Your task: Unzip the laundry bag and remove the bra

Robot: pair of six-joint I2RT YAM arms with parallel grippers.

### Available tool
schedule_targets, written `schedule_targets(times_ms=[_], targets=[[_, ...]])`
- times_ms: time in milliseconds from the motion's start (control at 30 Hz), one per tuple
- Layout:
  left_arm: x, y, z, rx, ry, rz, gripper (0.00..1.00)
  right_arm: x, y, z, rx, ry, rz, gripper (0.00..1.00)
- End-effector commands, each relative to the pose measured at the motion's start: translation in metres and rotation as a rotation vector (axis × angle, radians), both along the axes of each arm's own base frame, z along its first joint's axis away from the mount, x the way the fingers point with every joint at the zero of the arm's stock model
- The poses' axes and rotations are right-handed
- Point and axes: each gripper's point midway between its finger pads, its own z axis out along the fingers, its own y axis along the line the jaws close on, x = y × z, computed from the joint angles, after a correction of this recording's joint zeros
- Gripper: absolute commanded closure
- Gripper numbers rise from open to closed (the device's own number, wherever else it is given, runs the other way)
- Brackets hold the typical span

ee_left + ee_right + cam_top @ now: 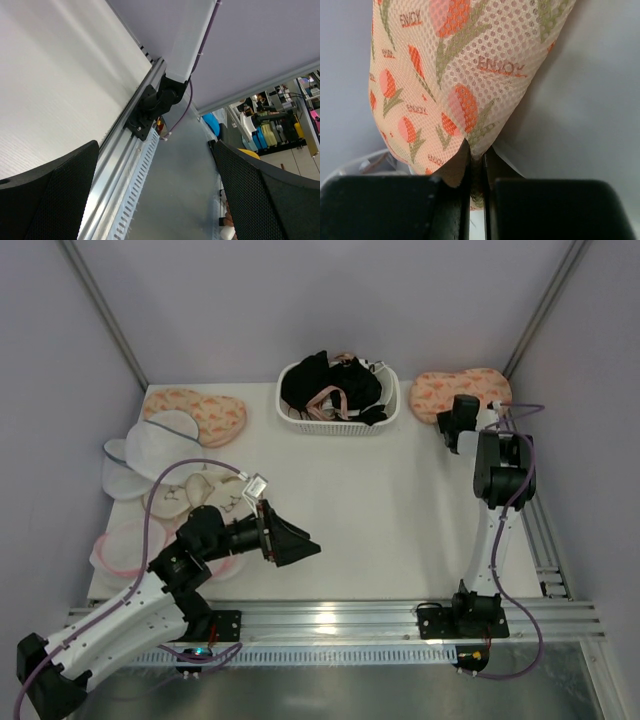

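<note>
The laundry bag [462, 388], peach mesh with orange tulip print, lies at the back right by the wall. My right gripper [458, 408] is at its near edge. In the right wrist view the jaws [477, 167] are shut on a pinched fold of the bag's edge [455, 75], and the bag hangs up and away from them. The bra is hidden. My left gripper [305, 545] is open and empty, high over the table at front left, pointing right. Its fingers [50, 195] frame the front rail in the left wrist view.
A second peach bag [195, 412] lies at back left. White mesh domed bags [150, 450] and cream round bags with pink rims [125, 545] are piled along the left. A white basket [340, 422] with black garments and pink straps stands at back centre. The metal rail [330, 620] runs along the front.
</note>
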Motion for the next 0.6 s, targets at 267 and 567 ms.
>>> schedule_targets(times_ms=[267, 567], targets=[[-0.009, 0.009, 0.025, -0.063, -0.086, -0.004, 0.01, -0.169, -0.009, 0.056, -0.17, 0.154, -0.05, 0.96], [-0.01, 0.017, 0.032, -0.08, -0.09, 0.035, 0.0, -0.294, 0.087, 0.051, -0.193, 0.212, 0.169, 0.96]])
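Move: The right hand already pinches the laundry bag's near edge; the bag's middle lies about 8 cm ahead and 5 cm right of it, roughly level. The open middle of the table, where the bag seems bound, is some 28 cm back, 26 cm left and 5 cm lower, and the basket of dark clothes some 7 cm ahead and 35 cm left. From the left hand, the bag is about 57 cm ahead, 45 cm right and 22 cm below. Still shut on its pinch of the bag's near edge, the right hand hauls the bag straight back towards the robot, about 25 cm and fast, rising 6 or 7 cm on the way. Late on it also swings about 6 cm left, the fingers tipping some 10 degrees further down. The empty, open left hand rises a couple of centimetres. ##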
